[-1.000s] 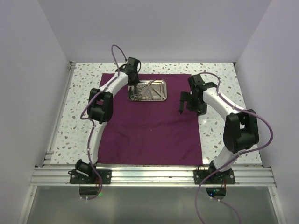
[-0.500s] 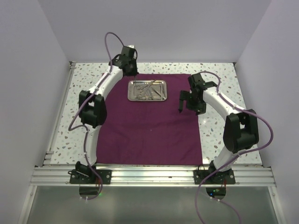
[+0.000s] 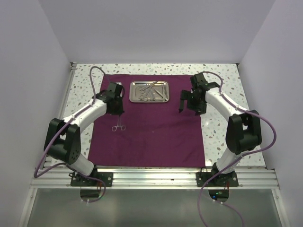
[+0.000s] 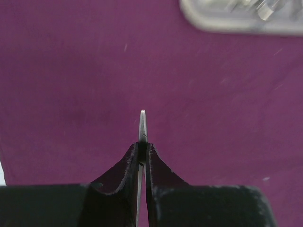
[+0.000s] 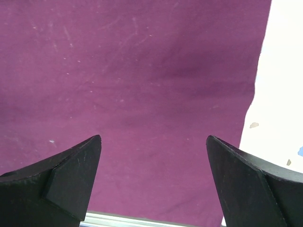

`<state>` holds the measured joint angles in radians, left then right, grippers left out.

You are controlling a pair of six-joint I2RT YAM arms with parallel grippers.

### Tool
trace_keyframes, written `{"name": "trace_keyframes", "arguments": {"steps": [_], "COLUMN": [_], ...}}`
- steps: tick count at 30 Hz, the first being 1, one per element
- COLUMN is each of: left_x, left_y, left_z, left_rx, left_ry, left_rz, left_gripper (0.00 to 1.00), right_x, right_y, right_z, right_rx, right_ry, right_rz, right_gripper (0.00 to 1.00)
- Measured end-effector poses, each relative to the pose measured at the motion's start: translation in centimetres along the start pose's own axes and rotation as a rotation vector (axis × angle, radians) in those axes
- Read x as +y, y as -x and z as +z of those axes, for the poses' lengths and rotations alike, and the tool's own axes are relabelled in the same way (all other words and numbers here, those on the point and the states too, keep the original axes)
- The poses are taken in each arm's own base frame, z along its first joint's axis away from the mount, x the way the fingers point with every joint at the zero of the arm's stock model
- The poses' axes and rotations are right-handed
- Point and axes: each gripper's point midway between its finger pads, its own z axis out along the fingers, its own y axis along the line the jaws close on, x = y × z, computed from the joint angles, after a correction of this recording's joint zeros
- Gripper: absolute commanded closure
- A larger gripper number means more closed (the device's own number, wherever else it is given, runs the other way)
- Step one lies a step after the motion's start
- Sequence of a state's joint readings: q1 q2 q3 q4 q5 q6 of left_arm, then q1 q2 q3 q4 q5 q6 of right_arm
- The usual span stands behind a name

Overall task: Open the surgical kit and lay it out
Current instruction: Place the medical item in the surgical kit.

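The maroon cloth wrap (image 3: 151, 127) lies spread flat on the table. The steel tray (image 3: 149, 91) sits on its far edge with several silver instruments in it; its rim also shows in the left wrist view (image 4: 236, 21). My left gripper (image 3: 117, 112) is shut on a thin silver ring-handled instrument (image 3: 117, 126), scissors or forceps, held over the left part of the cloth. In the left wrist view the blade tip (image 4: 142, 124) sticks out past my left gripper (image 4: 142, 144). My right gripper (image 3: 188, 108) is open and empty above the cloth's right side, also seen in its wrist view (image 5: 152, 138).
The speckled white table (image 3: 222, 118) shows around the cloth, and in the right wrist view (image 5: 284, 71) beside the cloth's right edge. White walls enclose the table on three sides. An aluminium rail (image 3: 156, 177) runs along the near edge.
My left arm swung from the tray to the left and nearer, carrying one instrument out over the cloth. My right gripper shifted slightly farther away and stayed open.
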<state>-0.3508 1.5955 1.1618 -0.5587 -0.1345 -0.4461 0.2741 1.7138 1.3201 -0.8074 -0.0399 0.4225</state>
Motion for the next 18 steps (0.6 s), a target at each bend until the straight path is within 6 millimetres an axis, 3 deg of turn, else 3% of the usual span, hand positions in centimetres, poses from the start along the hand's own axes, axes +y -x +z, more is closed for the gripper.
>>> {"name": "trace_keyframes", "arguments": {"steps": [5,8,9,10,13,15,18], "left_x": [2.5,2.8,2.8,2.8,2.5,2.2,1.0], "left_y": [-6.6,-7.8,-7.8,-7.7,-7.0,-5.9,-2.4], "left_z": [0.8,1.0,1.0,1.0,1.0,0.6,-0.3], "left_rx": [0.111,0.128,0.128,0.125,0.107,0.087,0.020], "left_ry": [0.048,0.055,0.056,0.055,0.048,0.041,0.019], "left_rz": [-0.008,-0.017,-0.020,-0.020,-0.025,-0.022,-0.018], "left_gripper": [1.00,0.77,0.70,0.54,0.34,0.31,0.31], "right_x": [0.2,0.1,0.1,0.0,-0.1,-0.3,-0.4], "right_y": [0.0,-0.6,-0.7,-0.9,-1.3,-1.5,-1.9], "right_z": [0.2,0.5,0.6,0.7,0.8,0.8,0.6], "right_rx": [-0.002,0.013,0.018,0.022,0.031,0.034,0.035], "right_ry": [0.015,0.016,0.017,0.016,0.012,0.010,0.009], "right_rz": [0.003,0.004,0.004,0.004,0.004,0.004,0.005], "right_gripper": [0.04,0.04,0.04,0.04,0.04,0.04,0.04]}}
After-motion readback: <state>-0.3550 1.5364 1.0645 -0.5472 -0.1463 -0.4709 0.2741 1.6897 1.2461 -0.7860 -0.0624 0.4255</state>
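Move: The left hand already pinches the ring-handled clamp near its tip, with the rings trailing towards the robot. The bare cloth spot it is taken to lies roughly 9 cm back, 2 cm left and 8 cm below. The tray's middle is about 18 cm ahead, 14 cm right; the ringed instrument inside it, some 14 cm ahead, 11 cm right, both 8 cm down. From the right hand, that spot is roughly 33 cm left, 7 cm back, 8 cm below. Back and down, away from the tray, the left hand carries the pinched clamp about 6 cm towards the robot and 5 cm lower, drifting slightly left, to the bare cloth. There the fingers open well apart and let go of the clamp; the hand then backs off upward and forward, about 4 cm each way. ##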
